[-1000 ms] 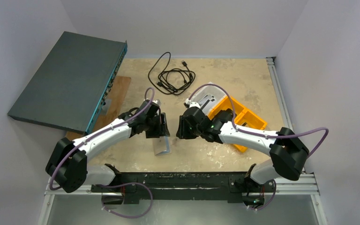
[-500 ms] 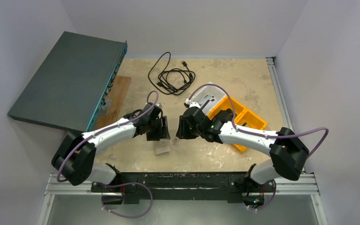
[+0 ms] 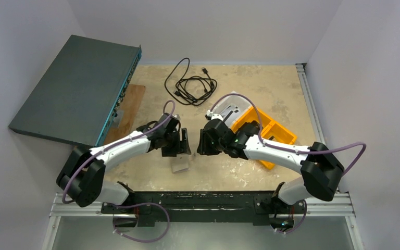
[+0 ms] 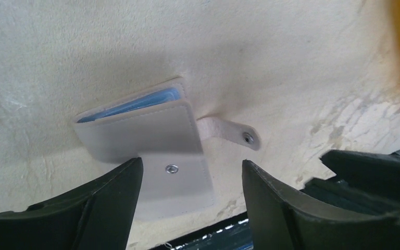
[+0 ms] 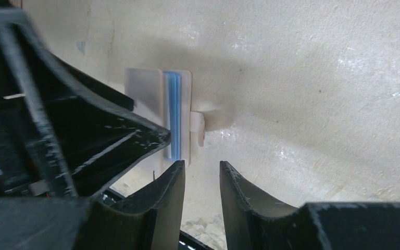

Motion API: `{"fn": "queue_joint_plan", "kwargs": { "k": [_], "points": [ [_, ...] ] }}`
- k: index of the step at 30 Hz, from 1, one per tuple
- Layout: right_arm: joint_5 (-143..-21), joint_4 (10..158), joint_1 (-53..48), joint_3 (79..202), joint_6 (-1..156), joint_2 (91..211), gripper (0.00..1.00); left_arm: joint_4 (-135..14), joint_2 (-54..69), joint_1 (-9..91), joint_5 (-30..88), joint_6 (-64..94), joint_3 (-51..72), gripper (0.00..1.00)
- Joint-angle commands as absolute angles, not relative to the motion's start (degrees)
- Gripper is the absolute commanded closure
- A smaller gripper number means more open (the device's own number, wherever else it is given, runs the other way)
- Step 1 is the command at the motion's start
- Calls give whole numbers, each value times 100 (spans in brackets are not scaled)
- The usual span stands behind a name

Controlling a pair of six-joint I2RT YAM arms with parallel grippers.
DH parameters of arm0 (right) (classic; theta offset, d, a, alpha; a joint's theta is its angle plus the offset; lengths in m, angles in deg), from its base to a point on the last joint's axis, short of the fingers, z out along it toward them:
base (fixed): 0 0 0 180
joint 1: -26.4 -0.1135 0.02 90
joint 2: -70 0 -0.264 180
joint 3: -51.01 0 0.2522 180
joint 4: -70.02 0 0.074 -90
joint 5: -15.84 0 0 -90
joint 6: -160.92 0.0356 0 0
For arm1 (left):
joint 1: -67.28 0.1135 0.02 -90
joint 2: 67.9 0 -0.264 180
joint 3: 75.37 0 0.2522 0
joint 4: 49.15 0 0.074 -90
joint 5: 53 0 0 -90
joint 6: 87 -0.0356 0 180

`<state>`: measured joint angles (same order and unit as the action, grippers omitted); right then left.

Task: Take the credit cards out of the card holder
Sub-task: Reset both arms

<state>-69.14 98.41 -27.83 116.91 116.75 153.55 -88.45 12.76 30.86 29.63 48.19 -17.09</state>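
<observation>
The cream-beige card holder (image 3: 179,165) (image 4: 146,135) (image 5: 146,86) lies folded on the table near the front edge. Its closure tab (image 4: 232,133) sticks out unfastened. Thin blue layers (image 5: 173,114) show between its covers; I cannot tell whether they are credit cards or lining. My left gripper (image 3: 185,141) (image 4: 191,164) hovers over it, open, its fingers on either side of the holder's snap corner without touching. My right gripper (image 3: 202,143) (image 5: 201,165) faces it from the right, open by a narrow gap with nothing between its fingers.
An orange bin (image 3: 268,133) and a white tray (image 3: 230,107) stand behind the right arm. A coiled black cable (image 3: 190,83) lies at the back. A dark flat box (image 3: 78,88) leans over a wooden board (image 3: 130,107) on the left. The black rail (image 3: 203,200) borders the front.
The left jaws have widened and the card holder has gone from tilted under the left gripper to lying flat on the table. The right arm has barely moved.
</observation>
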Motion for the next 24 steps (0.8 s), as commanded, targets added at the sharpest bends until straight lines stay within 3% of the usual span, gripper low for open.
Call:
{"fn": "queue_joint_plan", "kwargs": {
  "k": [1, 6, 9, 16, 19, 24],
  "points": [
    [-6719, 9976, -2728, 12008, 11651, 14964, 69, -9367, 636, 3071, 3134, 4511, -1082, 27],
    [-6537, 10027, -2662, 12142, 11620, 14629, 64, -9913, 119, 3074, 3411, 4190, -467, 1],
    [-6373, 10041, -2619, 12243, 11566, 14409, 52, -10139, -171, 3078, 3573, 4019, -165, 0],
    [-5990, 9931, -2541, 12353, 11441, 13857, 12, -10707, -821, 3089, 4102, 3731, 395, 0],
    [-5886, 9895, -2536, 12396, 11373, 13728, 5, -10908, -1008, 3089, 4364, 3652, 549, 0],
    [-5746, 9782, -2541, 12389, 11310, 13509, 1, -11203, -1095, 3089, 4662, 3538, 735, 0]
  ]
}}
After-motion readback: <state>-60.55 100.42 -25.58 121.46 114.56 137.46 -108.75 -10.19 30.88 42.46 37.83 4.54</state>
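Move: The card holder lies almost under the left hand, its middle about 5 cm back, 1 cm to the left and 3 cm below. From the right hand it is some 11 cm to the left, 5 cm back and 8 cm below. The white tray with cards stands about 16 cm ahead and 11 cm to the right of the right hand; the yellow tray is roughly 6 cm ahead and 24 cm to the right. Away from the card holder both hands climb, neither holding anything. The left shoots nearly straight up some 20 cm, tilting its fingertips forward and up about 30 degrees, drifting left late on, and opens from two-thirds to wide. The right starts a beat later, rises about 13 cm, easing a little forward and right, tilts its fingertips up and forward, and opens from a third to nearly full. ##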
